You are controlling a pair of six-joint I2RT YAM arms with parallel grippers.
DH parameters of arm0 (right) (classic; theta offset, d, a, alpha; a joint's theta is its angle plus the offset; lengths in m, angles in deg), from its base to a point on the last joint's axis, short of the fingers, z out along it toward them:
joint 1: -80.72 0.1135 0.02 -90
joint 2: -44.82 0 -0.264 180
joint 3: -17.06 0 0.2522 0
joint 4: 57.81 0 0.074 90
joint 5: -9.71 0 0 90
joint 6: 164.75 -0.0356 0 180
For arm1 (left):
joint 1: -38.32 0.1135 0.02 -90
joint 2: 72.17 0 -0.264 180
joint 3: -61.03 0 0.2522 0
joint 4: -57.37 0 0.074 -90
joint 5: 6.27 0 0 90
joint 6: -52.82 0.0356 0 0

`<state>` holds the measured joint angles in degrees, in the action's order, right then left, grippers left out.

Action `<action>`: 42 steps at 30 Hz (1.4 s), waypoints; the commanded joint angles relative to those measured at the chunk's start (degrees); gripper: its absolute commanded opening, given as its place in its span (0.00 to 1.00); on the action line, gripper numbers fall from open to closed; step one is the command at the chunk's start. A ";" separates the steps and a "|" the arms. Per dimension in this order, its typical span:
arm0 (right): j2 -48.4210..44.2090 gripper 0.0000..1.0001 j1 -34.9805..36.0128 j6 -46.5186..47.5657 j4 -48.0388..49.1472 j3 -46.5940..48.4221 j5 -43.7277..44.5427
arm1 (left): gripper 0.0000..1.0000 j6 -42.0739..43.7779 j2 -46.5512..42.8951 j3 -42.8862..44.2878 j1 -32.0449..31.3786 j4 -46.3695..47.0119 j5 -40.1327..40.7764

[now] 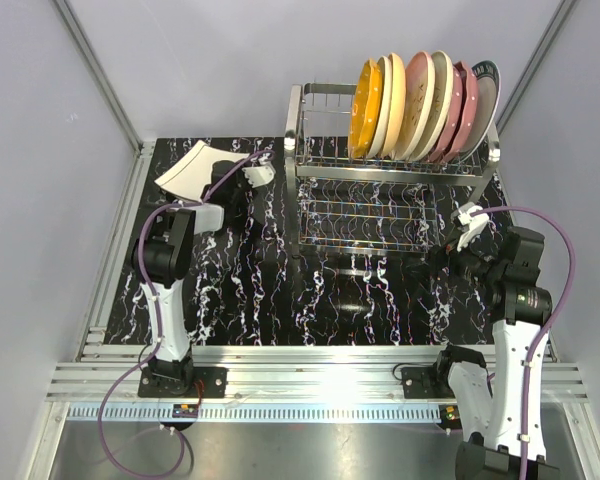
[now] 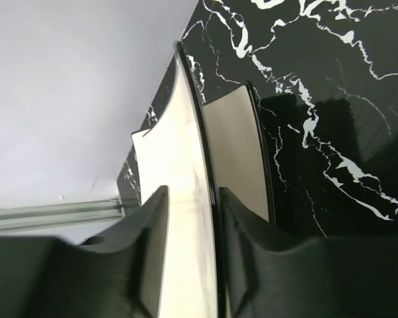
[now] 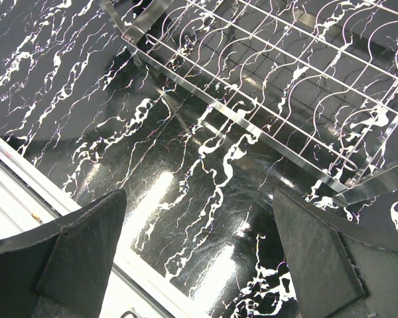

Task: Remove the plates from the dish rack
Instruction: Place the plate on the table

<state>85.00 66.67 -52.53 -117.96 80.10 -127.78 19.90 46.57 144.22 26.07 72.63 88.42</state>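
A white square plate (image 1: 188,170) tilts at the table's back left. In the left wrist view this plate (image 2: 176,199) runs between my left gripper's (image 2: 192,192) fingers. Its dark rim lies against the right finger (image 2: 252,245), and the jaws stand apart, wider than the rim. Another white plate with a dark rim lies beside this plate on the glossy black table (image 2: 318,99). In the top view the left gripper (image 1: 216,182) is at the plate's near-right edge. Several plates (image 1: 420,100) stand upright in the dish rack's (image 1: 380,190) upper tier. My right gripper (image 3: 199,265) is open and empty over the table.
The rack's lower wire tier (image 3: 285,86) lies just beyond the right gripper (image 1: 450,255). A grey wall (image 2: 66,86) and a metal rail (image 2: 53,215) border the table's left edge. A ribbed metal ledge (image 1: 300,370) runs along the near edge.
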 commanded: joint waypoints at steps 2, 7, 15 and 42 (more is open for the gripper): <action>0.07 1.00 -0.46 0.81 0.60 2.32 0.20 | 0.45 0.93 -0.35 2.12 0.03 10.71 0.23; -0.11 1.00 -0.46 0.81 0.51 2.32 0.20 | 0.55 0.31 -0.44 1.32 0.12 10.71 1.29; -0.55 1.00 -0.46 0.98 0.42 2.40 0.11 | 0.77 0.31 -0.26 1.50 0.12 7.03 3.40; -0.90 1.00 -0.46 0.98 0.60 2.40 0.37 | 0.84 -13.04 1.06 7.74 3.81 -5.02 4.63</action>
<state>84.57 66.45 -52.36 -117.99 80.21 -127.76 10.11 49.87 148.40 28.65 64.08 92.66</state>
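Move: The left hand, its fingers already loosening, has the raised right-hand rim of the white plate between its pads. The plate's middle lies about 9 cm to the left, 2 cm ahead and 3 cm lower. Beneath it lies the first plate, some 12 cm left, 2 cm ahead and 5 cm below the hand. The rack's left side stands about 18 cm right and 8 cm back, reaching above the hand. From the right hand the held plate is roughly 51 cm left and 38 cm ahead, 16 cm lower. The left fingers let go of the white plate's rim, spreading from about a third to over four-fifths open while the hand stays almost in place. Then, still astride that rim, the hand sinks about 4 cm towards the stack and shifts some 3.5 cm left, in over the plate, tipping nose-down a little and turning about 10 degrees counter-clockwise. ##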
